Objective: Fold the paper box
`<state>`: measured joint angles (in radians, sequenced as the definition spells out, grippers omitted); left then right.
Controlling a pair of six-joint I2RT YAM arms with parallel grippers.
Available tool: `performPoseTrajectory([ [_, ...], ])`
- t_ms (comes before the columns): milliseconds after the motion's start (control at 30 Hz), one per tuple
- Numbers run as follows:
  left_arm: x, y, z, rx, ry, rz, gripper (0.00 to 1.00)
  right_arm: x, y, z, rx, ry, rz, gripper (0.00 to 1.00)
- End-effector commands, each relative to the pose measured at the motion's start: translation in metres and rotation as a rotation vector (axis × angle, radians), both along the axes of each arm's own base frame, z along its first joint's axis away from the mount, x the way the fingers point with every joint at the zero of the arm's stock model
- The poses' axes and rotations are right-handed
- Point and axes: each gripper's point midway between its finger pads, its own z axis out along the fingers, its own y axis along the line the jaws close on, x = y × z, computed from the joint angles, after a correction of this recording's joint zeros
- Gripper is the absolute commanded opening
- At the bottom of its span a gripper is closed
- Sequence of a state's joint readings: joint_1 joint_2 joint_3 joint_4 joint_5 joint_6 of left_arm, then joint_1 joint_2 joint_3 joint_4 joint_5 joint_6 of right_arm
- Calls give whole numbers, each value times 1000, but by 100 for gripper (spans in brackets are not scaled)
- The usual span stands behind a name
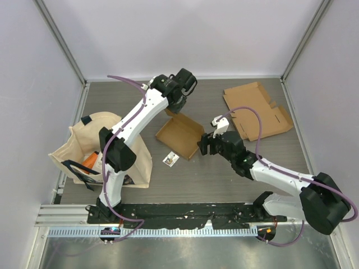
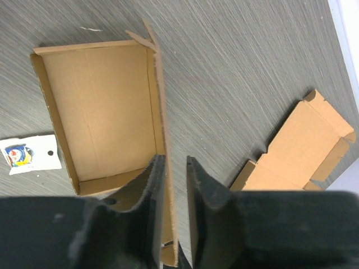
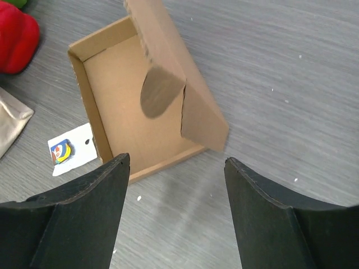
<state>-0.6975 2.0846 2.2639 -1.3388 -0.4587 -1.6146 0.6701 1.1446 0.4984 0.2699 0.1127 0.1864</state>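
The paper box lies open in the middle of the table, a shallow brown tray. Its lid flap stands up along the far side, and a rounded tab hangs from it over the tray. My left gripper is at that far side. In the left wrist view the left gripper straddles the upright cardboard edge, slightly open, with a thin gap on one side. My right gripper hovers at the box's near right corner. In its own view the right gripper is wide open over bare table.
A second, unfolded cardboard blank lies flat at the back right. A cream tote bag holding items sits at the left. A small white card lies just in front of the box. A red object shows near the bag.
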Motion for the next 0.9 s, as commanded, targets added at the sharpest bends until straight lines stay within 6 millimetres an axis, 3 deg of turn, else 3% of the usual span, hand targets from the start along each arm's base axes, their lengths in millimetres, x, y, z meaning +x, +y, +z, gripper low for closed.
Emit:
performPoseTrajectory([
  [0,-1,13,4,41,6,5,29,32,12,57,43,-209,-5,73],
  [100,-3,16,6,53,7,-12,36,53,-5,51,-13,-231,-109,73],
  [300,-7,32,30,137,-40,-98,52,75,6,55,-24,-275,-72,71],
  [333,-11,38,35,172,-46,-136,59,76,10,51,-30,-270,-53,67],
  [433,-20,51,57,233,-120,-255,67,83,13,47,-44,-276,0,53],
  [533,-41,62,76,286,-266,-489,71,88,20,47,-14,-267,84,42],
  [567,-44,61,53,326,-289,-582,73,86,23,45,-13,-260,109,39],
  [600,-66,61,82,255,-400,-665,74,86,23,44,-16,-259,116,35],
  [633,-76,56,84,226,-452,-741,75,87,20,43,-23,-264,120,33],
  [667,-82,49,66,231,-503,-844,76,89,20,40,-29,-263,122,31],
  [700,-102,48,86,180,-602,-900,76,87,21,40,-25,-263,147,27],
  [767,-133,25,70,79,-644,-1099,76,92,14,35,-32,-253,146,24],
  [800,-144,24,70,86,-664,-1161,76,89,17,33,-24,-241,189,22],
  [867,-170,15,44,119,-595,-1278,74,95,11,33,-23,-222,205,20],
])
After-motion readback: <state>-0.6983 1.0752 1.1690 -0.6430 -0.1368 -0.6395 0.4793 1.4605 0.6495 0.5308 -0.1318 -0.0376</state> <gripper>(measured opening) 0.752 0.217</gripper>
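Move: The lid stands up along the far side of the tray, its left part still between my left fingers. The lid's right end is about 8 cm straight ahead of my right hand, level with it, give or take 1 cm to the left. From that hand the tray's middle lies some 8 cm ahead, 9 cm left and 11 cm down, and the small card 2 cm back, 13 cm left and 12 cm down. From my left hand the lid's right end is about 6 cm back, 11 cm right and 8 cm down. I push my right hand about 8 cm forward with open fingers, tipping them up slightly, and close them around the upright lid's right end. My left hand opens wide to leave the lid, eases left, then swings quickly back some 14 cm and up about 5 cm, turning roughly 50 degrees clockwise and tilting its fingertips up. ##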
